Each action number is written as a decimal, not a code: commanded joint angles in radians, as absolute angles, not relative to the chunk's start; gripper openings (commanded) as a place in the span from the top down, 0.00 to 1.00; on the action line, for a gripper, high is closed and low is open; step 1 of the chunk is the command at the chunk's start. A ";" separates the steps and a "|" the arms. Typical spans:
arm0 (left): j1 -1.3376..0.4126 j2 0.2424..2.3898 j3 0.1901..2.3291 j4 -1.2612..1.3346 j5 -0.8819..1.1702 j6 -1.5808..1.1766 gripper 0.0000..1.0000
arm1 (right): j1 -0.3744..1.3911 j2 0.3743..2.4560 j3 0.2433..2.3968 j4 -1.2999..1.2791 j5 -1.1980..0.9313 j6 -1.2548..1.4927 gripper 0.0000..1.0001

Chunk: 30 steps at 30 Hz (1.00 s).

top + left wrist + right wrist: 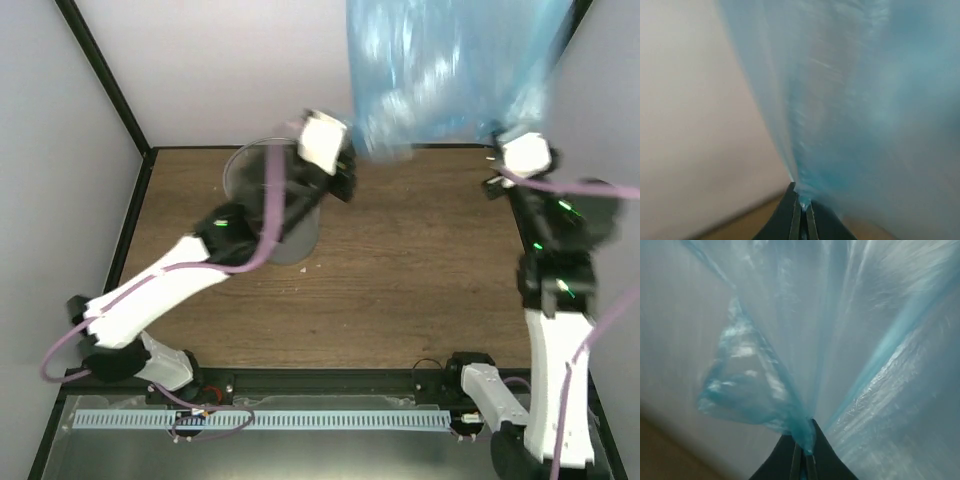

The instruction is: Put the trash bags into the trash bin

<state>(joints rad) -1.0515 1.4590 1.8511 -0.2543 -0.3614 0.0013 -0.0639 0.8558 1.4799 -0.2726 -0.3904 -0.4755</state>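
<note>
A translucent light-blue trash bag hangs spread in the air at the back of the table, blurred. My left gripper is shut on its lower left corner; the left wrist view shows film pinched at the fingertips. My right gripper is shut on the lower right corner; the right wrist view shows bunched film in its jaws. The grey translucent trash bin stands upright at back left, partly hidden behind my left arm. The bag is right of the bin, above the table.
The brown wooden table is bounded by white walls with black frame posts at left and right. A slotted rail and cables lie at the near edge by the arm bases.
</note>
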 commanded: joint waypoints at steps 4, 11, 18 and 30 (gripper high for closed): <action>-1.237 1.566 1.409 -0.329 -0.440 -0.077 0.96 | -0.072 0.742 0.905 -0.701 -0.598 -0.751 0.99; -1.371 1.450 1.310 -0.396 -0.378 -0.128 0.96 | -0.071 0.324 0.883 -0.994 -0.736 -0.973 0.99; -1.338 1.423 1.348 -0.364 -0.456 -0.181 0.96 | -0.071 0.487 0.952 -0.933 -0.649 -0.813 0.99; -0.959 1.761 2.033 -0.558 -0.388 -0.157 0.96 | -0.072 1.309 1.746 -0.758 -0.332 -0.444 0.99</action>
<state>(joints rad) -0.9791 1.6817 1.7615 -0.4694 -0.3847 -0.2272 -0.0696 1.1599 1.3884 -0.7696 -0.4168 -0.5694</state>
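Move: The trash bin stands about 12 cm ahead of the left gripper and 13 cm to its left; from the right gripper it is some 15 cm ahead and 40 cm to the left. Its middle lies over 40 cm below both. The blue trash bag, already pinched by both, billows about 15 cm ahead of and 8 cm above the left gripper, some 15 cm to its right; from the right gripper roughly 18 cm ahead, 10 cm left and a little above. Keep both grippers shut on the bag's edge and whip it down nearly 40 cm, the right one first darting forward, then draw both back past their start while they rebound upward some 12 cm. Finish by swinging both forward about 20 cm to the right of the bin, the left still climbing slightly, the right tipped down roughly 50 degrees. ##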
